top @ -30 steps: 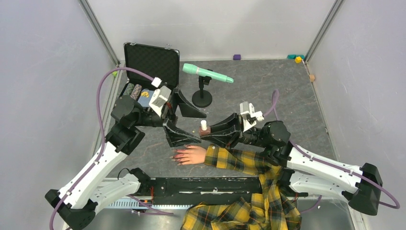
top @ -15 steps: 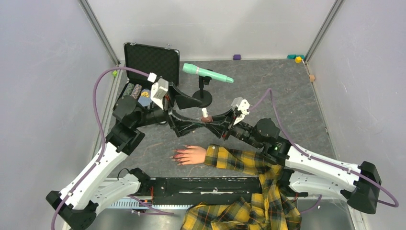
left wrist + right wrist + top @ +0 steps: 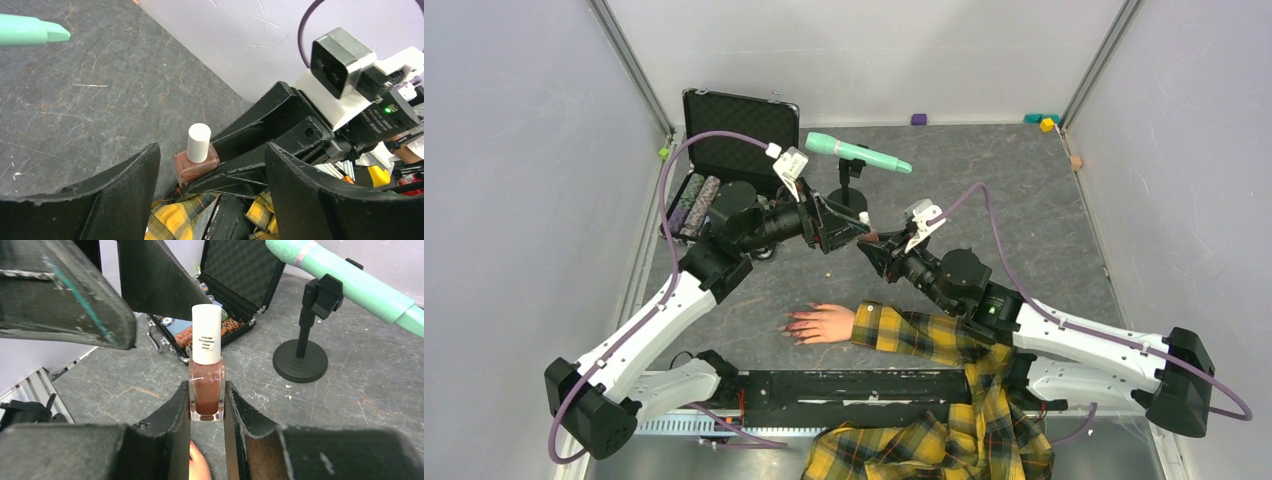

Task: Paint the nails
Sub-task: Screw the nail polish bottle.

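Note:
The pale mannequin hand (image 3: pixel 826 322) lies flat in a yellow plaid sleeve (image 3: pixel 914 333), and its red nails (image 3: pixel 793 325) point left. Above and behind it, my right gripper (image 3: pixel 871 243) (image 3: pixel 207 390) is shut on the glass body of a brownish polish bottle (image 3: pixel 870 235) (image 3: pixel 206 392) and holds it upright. The bottle's white cap (image 3: pixel 198 142) (image 3: pixel 206 340) is on. My left gripper (image 3: pixel 849 226) (image 3: pixel 212 150) is open, its jaws standing on either side of the cap with a gap on each side. A sliver of the hand (image 3: pixel 197 465) shows under the bottle.
An open black case (image 3: pixel 739 125) with poker chips lies at the back left. A mint microphone (image 3: pixel 856 152) sits on a black stand (image 3: pixel 846 205) just behind both grippers. Small coloured cubes (image 3: pixel 1047 125) lie by the back wall. Plaid cloth (image 3: pixel 924 450) hangs over the near edge.
Both grippers sank and moved back, away from the hand. The right one carried the bottle along. The left one swung right around the cap and its jaws narrowed slightly.

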Tool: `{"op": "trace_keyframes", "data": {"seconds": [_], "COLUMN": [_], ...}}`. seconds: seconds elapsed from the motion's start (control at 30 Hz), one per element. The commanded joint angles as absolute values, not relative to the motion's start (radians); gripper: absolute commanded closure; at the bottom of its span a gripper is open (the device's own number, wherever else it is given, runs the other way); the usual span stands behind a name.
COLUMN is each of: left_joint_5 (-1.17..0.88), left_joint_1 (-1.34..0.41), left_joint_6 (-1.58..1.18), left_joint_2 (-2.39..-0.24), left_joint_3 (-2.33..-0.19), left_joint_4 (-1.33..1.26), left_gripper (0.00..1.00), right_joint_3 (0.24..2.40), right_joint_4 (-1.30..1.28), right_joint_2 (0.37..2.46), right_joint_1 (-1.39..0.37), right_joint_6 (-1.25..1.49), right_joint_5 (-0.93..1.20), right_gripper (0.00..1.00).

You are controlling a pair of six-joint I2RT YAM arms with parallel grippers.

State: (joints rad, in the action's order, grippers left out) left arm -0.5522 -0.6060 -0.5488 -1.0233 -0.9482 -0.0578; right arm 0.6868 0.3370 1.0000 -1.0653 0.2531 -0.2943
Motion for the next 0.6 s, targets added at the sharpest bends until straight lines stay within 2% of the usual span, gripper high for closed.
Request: {"op": "trace_keyframes", "data": {"seconds": [0.0,0.57], "left_joint_5": [-0.525,-0.534], "left_joint_1": [-0.603,-0.603], "left_joint_6": [-0.615,-0.642], "left_joint_2": [-1.027,-1.06], "left_joint_3": [-0.944,-0.941], "left_joint_4": [-0.086,-0.095], "left_gripper": [0.22,0.53], "right_joint_3": [0.754,0.802], "right_joint_4": [0.352,0.339], "right_joint_2": [1.012,1.057], "right_joint_1": [-1.094,-1.143], "right_joint_6": [0.227,0.197], "right_joint_5": [-0.399,-0.416], "right_gripper": [1.0,1.0]}}
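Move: Just off the left fingertips, the nail polish bottle's white cap lies about 3 cm to the right, 1 cm ahead and 2 cm below the left hand point. The microphone stands some 18 cm ahead, 2 cm to the right and roughly 12 cm lower. From the right hand, which holds the bottle upright, the left gripper's finger gap is about 4 cm left, level fore and aft, and 5 cm up; the cap is 1 cm forward, 1 cm left and 3 cm up. Closing from wide to about half open, the left gripper sinks a little over 1 cm and edges slightly forward and right, rolling some 5 degrees, to bring its fingertips down either side of the cap. The right hand keeps its grip on the bottle and carries it about 1 cm left, rising slightly, into that narrowing gap. ##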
